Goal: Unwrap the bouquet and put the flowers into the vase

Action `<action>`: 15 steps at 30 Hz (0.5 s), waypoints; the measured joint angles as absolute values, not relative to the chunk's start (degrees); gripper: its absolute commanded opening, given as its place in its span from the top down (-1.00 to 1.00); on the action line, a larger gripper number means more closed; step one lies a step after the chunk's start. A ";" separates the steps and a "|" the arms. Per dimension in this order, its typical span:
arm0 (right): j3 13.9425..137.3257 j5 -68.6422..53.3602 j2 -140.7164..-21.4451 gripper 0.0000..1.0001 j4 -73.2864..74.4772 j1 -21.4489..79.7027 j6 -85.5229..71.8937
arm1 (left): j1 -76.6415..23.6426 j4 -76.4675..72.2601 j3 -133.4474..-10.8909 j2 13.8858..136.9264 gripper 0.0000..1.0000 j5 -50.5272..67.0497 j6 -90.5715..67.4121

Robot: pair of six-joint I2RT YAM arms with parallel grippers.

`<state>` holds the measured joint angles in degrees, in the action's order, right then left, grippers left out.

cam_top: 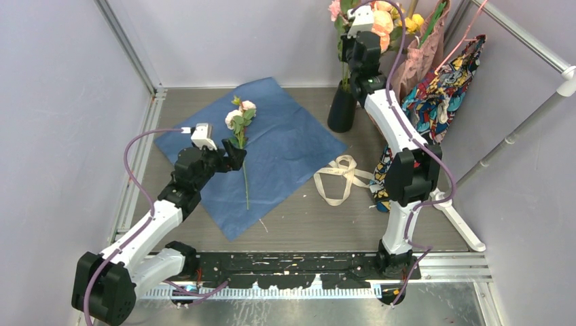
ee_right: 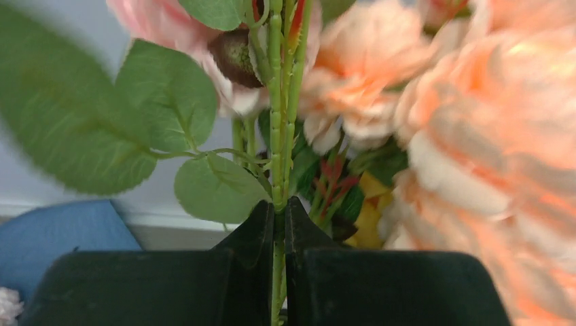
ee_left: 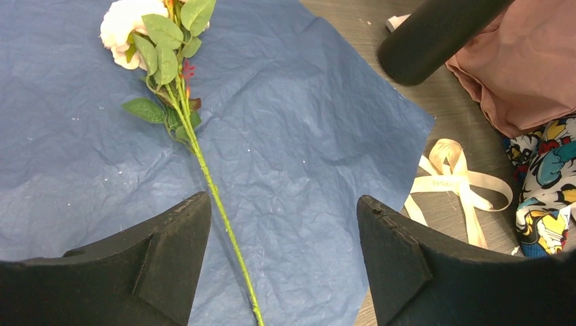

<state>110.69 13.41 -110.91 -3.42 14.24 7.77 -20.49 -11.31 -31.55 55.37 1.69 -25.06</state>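
Observation:
The blue paper (cam_top: 285,146) of the bouquet lies spread flat on the table. One flower with pale blooms (cam_top: 240,119) and a long green stem (ee_left: 217,197) rests on the paper (ee_left: 306,122). My left gripper (cam_top: 234,157) is open over that stem, which runs through the gap (ee_left: 284,199) close to the left finger, ungripped. At the back stands the black vase (cam_top: 342,109). Above it, my right gripper (cam_top: 351,42) is shut on green stems (ee_right: 275,136) of the pink flowers (cam_top: 380,20), fingertips (ee_right: 279,204) pinching them.
A cream ribbon (cam_top: 342,178) lies loose on the table right of the paper. A colourful printed bag (cam_top: 435,102) and pink cloth (ee_left: 523,75) hang at the right beside the vase (ee_left: 435,34). Yellow flowers (cam_top: 414,22) sit by the pink ones. Frame rails border the table.

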 measured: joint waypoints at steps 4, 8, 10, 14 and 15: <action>106.54 12.82 -110.91 -0.10 -3.38 14.24 6.74 | -20.49 -11.31 -31.11 55.61 -0.57 1.69 -25.10; 105.01 11.88 -110.45 -0.46 -3.66 14.24 5.67 | -20.49 -11.31 -31.03 55.77 -0.57 1.69 -25.08; 104.25 11.38 -109.49 -0.47 -3.90 14.24 5.37 | -20.49 -11.31 -31.03 55.92 -0.57 1.67 -25.08; 102.59 10.26 -105.89 -0.47 -4.32 14.24 4.99 | -20.49 -11.20 -31.03 56.84 -0.54 1.04 -25.30; 102.06 10.00 -104.44 -0.47 -4.69 14.24 4.86 | -20.51 -10.83 -31.07 57.52 -0.53 0.43 -25.54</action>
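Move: The right hand grips a pink flower by its stem over the vase; the vase's middle is some 27 cm below it, about 2 cm ahead and 1 cm to its right. The peach blooms already in the vase crowd in about 4 cm ahead, 8 cm to the right and a little above the hand, and the pink cloth hangs roughly 18 cm to the right, 2 cm ahead and 14 cm lower. From the left hand the vase lies some 28 cm ahead, 30 cm right and 8 cm below. The right hand carries on straight down about 4 cm with the stem still pinched, lowering it into the vase, and near the bottom its fingers open wide and let go of the stem. With the fingers staying open it then backs about 2.5 cm towards its base, away from the blooms, while rising some 4 cm to nearly its starting height, its wrist staying almost level. ##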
